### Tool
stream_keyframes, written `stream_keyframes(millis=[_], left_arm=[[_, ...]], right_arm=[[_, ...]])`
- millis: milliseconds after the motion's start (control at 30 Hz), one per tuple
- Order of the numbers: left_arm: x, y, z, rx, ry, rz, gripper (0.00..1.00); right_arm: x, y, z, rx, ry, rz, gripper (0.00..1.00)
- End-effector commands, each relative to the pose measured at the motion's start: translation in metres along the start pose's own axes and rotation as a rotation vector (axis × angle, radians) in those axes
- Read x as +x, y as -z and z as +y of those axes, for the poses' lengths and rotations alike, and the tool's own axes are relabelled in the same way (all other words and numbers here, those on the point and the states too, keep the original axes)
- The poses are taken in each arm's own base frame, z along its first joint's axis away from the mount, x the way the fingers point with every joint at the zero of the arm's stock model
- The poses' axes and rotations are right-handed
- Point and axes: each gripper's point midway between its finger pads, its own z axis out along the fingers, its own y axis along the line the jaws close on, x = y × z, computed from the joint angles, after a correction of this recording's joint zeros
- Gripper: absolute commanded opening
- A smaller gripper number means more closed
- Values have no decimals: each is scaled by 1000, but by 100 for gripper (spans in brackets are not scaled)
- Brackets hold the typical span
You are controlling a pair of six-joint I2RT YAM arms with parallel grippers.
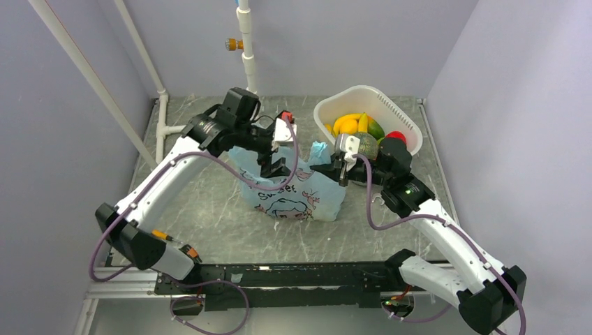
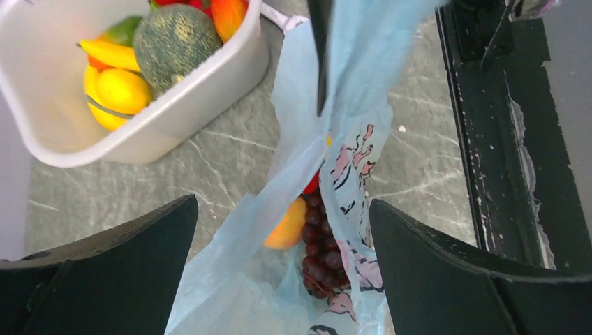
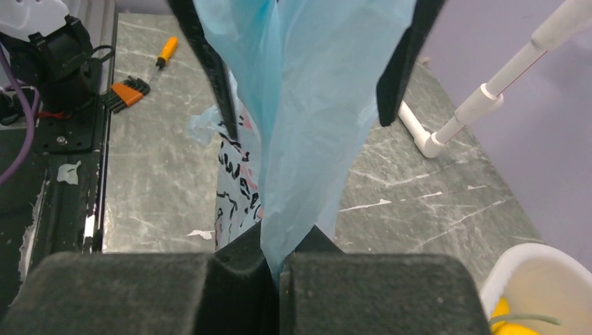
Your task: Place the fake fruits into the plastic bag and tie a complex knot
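The light-blue plastic bag [image 1: 300,192] with dark print lies mid-table, its upper film pulled up. My right gripper [image 3: 279,269] is shut on a strip of that film [image 3: 307,125], seen in the top view at the bag's right corner [image 1: 340,167]. My left gripper [image 2: 283,258] hangs open over the bag mouth, its fingers [image 2: 105,265] wide on either side of the film without pinching it. Inside the bag lie dark purple grapes [image 2: 321,244], an orange fruit [image 2: 287,227] and a bit of red. More fake fruits [image 1: 356,125], among them a green melon [image 2: 174,42], sit in the basket. No knot shows.
The white slotted basket [image 1: 349,94] stands at the back right, just behind my right wrist. White pipes [image 1: 248,49] run up the back and left. A screwdriver [image 3: 166,52] and hex keys [image 3: 129,91] lie near the front left by the black base rail [image 1: 279,276].
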Motion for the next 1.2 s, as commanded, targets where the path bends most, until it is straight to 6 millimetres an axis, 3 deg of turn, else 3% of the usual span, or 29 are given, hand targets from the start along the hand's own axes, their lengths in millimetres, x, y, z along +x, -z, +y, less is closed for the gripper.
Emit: stream_keyframes(millis=[0, 67, 167, 300, 367, 467, 600, 667, 700, 833, 1033, 1167], left_arm=[[8, -2, 14, 29, 44, 50, 99], [2, 1, -5, 137, 128, 30, 100], [10, -5, -35, 247, 238, 16, 96], [26, -13, -36, 189, 260, 21, 91], [38, -13, -30, 142, 234, 57, 83], [55, -10, -23, 42, 198, 103, 56], [70, -6, -31, -92, 99, 127, 12], [79, -12, -50, -89, 28, 149, 0], [85, -16, -58, -83, 8, 164, 0], [127, -32, -82, -41, 25, 250, 0], [188, -57, -118, 17, 13, 375, 0], [212, -67, -147, 92, 11, 434, 0]], right_arm=[[-5, 6, 1, -2, 73, -9, 0], [-5, 7, -3, 17, 64, -5, 0], [-6, 7, -10, 48, 44, -10, 0], [-6, 11, -23, 98, -13, -8, 0], [-3, 14, -30, 126, -62, -1, 0], [2, 17, -44, 175, -165, -5, 0], [10, 7, -57, 214, -388, -13, 0], [18, -4, -59, 192, -507, -17, 0], [23, -9, -60, 186, -565, -21, 0], [62, -31, -59, 158, -772, 38, 0], [160, -50, -56, 193, -804, 268, 0], [201, -68, -51, 167, -811, 344, 0]])
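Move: The left hand, open, is to close on the bag's near rim, some 9 cm below it, 4 cm back and 2 cm to its left. The bagged fruit lies about 23 cm below the left hand and 4 cm to its right. The right hand already pinches a bag corner; the same fruit lies about 22 cm below it and 4 cm to its left. From there the white basket is roughly 22 cm ahead, 18 cm right. Left hand sinks about 20 cm, slightly back, closing on bag rim; right lowers its held corner, tipping fingers down. ##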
